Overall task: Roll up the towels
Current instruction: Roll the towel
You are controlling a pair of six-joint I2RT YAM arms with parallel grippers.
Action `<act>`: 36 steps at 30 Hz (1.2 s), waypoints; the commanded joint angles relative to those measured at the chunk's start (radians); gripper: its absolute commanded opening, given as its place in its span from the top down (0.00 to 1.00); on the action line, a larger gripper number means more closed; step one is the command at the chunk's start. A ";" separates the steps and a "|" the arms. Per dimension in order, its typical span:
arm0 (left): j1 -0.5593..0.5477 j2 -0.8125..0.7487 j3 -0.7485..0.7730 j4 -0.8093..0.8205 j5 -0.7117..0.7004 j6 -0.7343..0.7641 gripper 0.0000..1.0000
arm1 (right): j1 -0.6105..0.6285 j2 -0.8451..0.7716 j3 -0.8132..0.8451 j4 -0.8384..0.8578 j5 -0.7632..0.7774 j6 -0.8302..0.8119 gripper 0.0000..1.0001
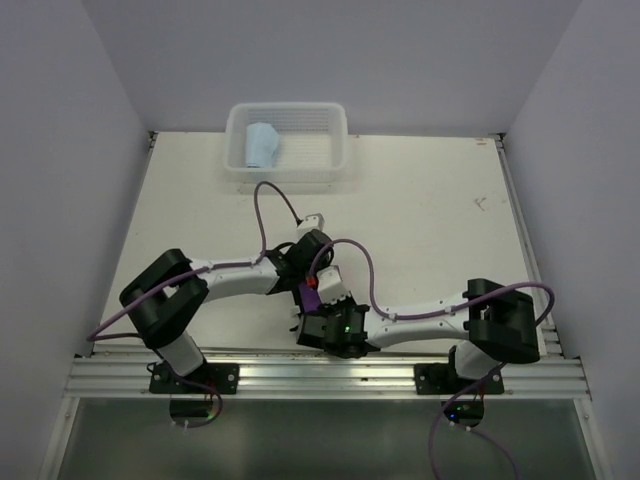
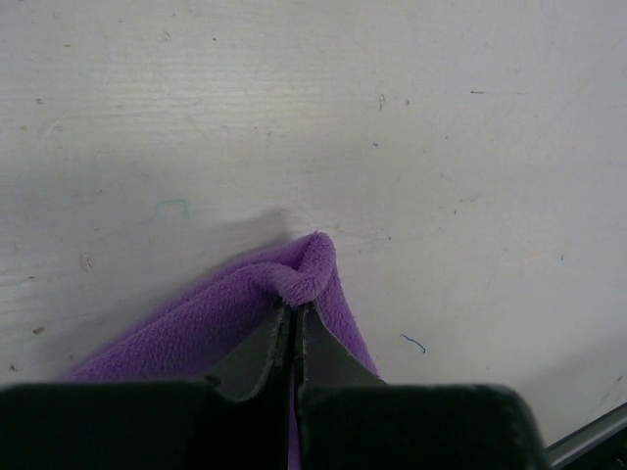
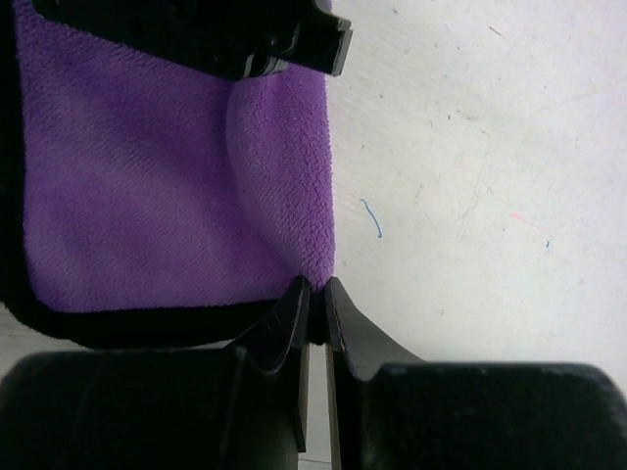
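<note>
The purple towel (image 3: 147, 196) with a black border lies with its gripped side lifted and curling over on the white table between the two arms, mostly hidden under them in the top view (image 1: 310, 298). My left gripper (image 2: 295, 305) is shut on one bunched corner of it. My right gripper (image 3: 317, 289) is shut on another corner, at the black edge. The left gripper's dark body (image 3: 245, 39) shows at the top of the right wrist view, over the same side of the towel. The light blue towel (image 1: 262, 145) lies rolled inside the white basket (image 1: 288, 172) at the far edge.
White walls close the table in on the left, right and back. An aluminium rail (image 1: 320, 375) runs along the near edge by the arm bases. Purple cables (image 1: 270, 205) loop above the arms.
</note>
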 commanded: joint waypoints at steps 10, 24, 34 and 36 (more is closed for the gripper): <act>0.056 -0.175 -0.259 0.402 -0.001 -0.091 1.00 | 0.108 0.160 0.118 -0.067 0.143 -0.039 1.00; 0.058 -0.224 -0.470 0.675 -0.016 -0.125 1.00 | 0.141 0.147 0.061 0.138 0.046 -0.174 0.84; 0.067 -0.211 -0.555 0.784 0.001 -0.152 1.00 | 0.139 0.024 -0.028 0.238 -0.007 -0.165 0.62; 0.072 -0.213 -0.569 0.801 0.008 -0.152 1.00 | 0.139 -0.016 -0.054 0.262 -0.029 -0.164 0.58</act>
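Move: I hold the purple towel's right-hand edge at both ends. From my left hand the towel's middle lies about 7 cm back and 2 cm left, some 2 cm lower. From my right hand, on the near corner, the middle is roughly 2 cm ahead, 6 cm left and 3 cm down. The white label is about 13 cm left and 2 cm back of my right hand, and the rail edge about 10 cm straight behind it. Keeping both pinches at first, I drag the purple towel about 4 cm left across the table, my left hand also easing back a little and rolling some 20 degrees, left side down. My right hand goes left, back towards the rail and down, turning counter-clockwise; late on, its fingers open around the near corner and let go, while my left keeps its grip on the far end. ##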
